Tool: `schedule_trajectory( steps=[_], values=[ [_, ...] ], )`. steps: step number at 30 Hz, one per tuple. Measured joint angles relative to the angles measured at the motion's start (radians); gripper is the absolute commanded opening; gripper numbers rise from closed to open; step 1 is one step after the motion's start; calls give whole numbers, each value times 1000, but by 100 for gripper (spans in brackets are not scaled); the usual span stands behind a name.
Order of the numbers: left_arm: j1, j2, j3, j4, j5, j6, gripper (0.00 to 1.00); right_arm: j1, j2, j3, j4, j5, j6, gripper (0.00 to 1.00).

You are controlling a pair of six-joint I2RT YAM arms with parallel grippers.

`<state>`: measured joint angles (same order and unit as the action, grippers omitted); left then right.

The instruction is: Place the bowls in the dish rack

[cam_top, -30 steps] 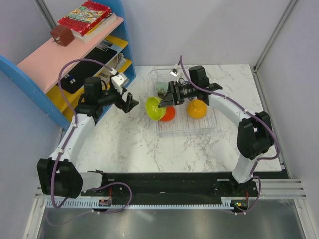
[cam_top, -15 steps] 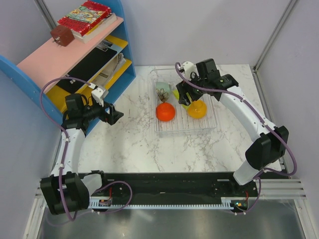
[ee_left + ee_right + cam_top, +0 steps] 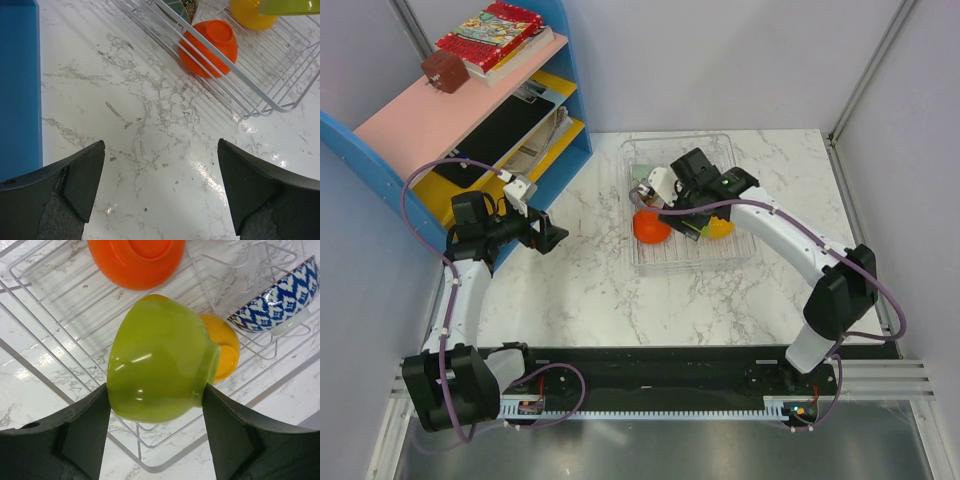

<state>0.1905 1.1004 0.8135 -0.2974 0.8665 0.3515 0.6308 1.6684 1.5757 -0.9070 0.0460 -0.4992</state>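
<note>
My right gripper [image 3: 688, 222] is shut on the yellow-green bowl [image 3: 160, 360], which it holds on its side just above the clear dish rack [image 3: 748, 252]. In the rack lie the red-orange bowl [image 3: 648, 230], the orange-yellow bowl [image 3: 723, 229] and the brown-patterned bowl [image 3: 642, 187]. The right wrist view shows the red-orange bowl [image 3: 137, 260], the orange-yellow bowl [image 3: 226, 354] behind the green one, and the blue-and-white bowl [image 3: 280, 300] among the prongs. My left gripper [image 3: 552, 238] is open and empty over bare marble [image 3: 160, 190], left of the rack [image 3: 250, 85].
The blue-and-pink shelf unit [image 3: 470, 110] stands at the back left, its blue side [image 3: 17, 85] close to my left gripper. Books [image 3: 490, 35] and a brown object [image 3: 445, 70] lie on its top. Frame posts stand at the table's far corners.
My right gripper carried the yellow-green bowl from the rack's left edge to its back, then forward over the rack's middle. My left arm drew back towards the shelf, then stayed still.
</note>
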Motion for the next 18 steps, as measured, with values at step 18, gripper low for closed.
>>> schedule_trajectory(
  steps=[18],
  values=[
    [0, 3, -5, 17, 1, -4, 100, 66, 195, -2, 1, 159, -105, 0]
  ],
)
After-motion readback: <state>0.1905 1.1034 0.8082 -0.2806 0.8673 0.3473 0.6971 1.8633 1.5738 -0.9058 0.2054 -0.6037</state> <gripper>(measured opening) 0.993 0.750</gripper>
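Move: The right hand holds the green bowl by its rim over the front of the dish rack; the free gap for it lies about 10 cm below, 2 cm ahead and 2 cm to the right. The red-orange bowl stands some 10 cm to this hand's left and 3 cm ahead, the yellow bowl 6 cm to its right and 4 cm ahead, and the blue patterned bowl 14 cm ahead and 2 cm right. From the idle left hand the gap lies roughly 33 cm right, 5 cm ahead and 10 cm below. Keeping its pinch on the green bowl, the right hand sinks nearly straight down about 7 cm into the dish rack, towards the gap between the red-orange bowl and the yellow one, slowing towards the end with hardly any sideways travel. As it goes down, the wrist rolls some 15 degrees so that its left side drops and the fingertips swing rightward from their leftward slant, with a slight counter-clockwise turn, and the fingers never open. ##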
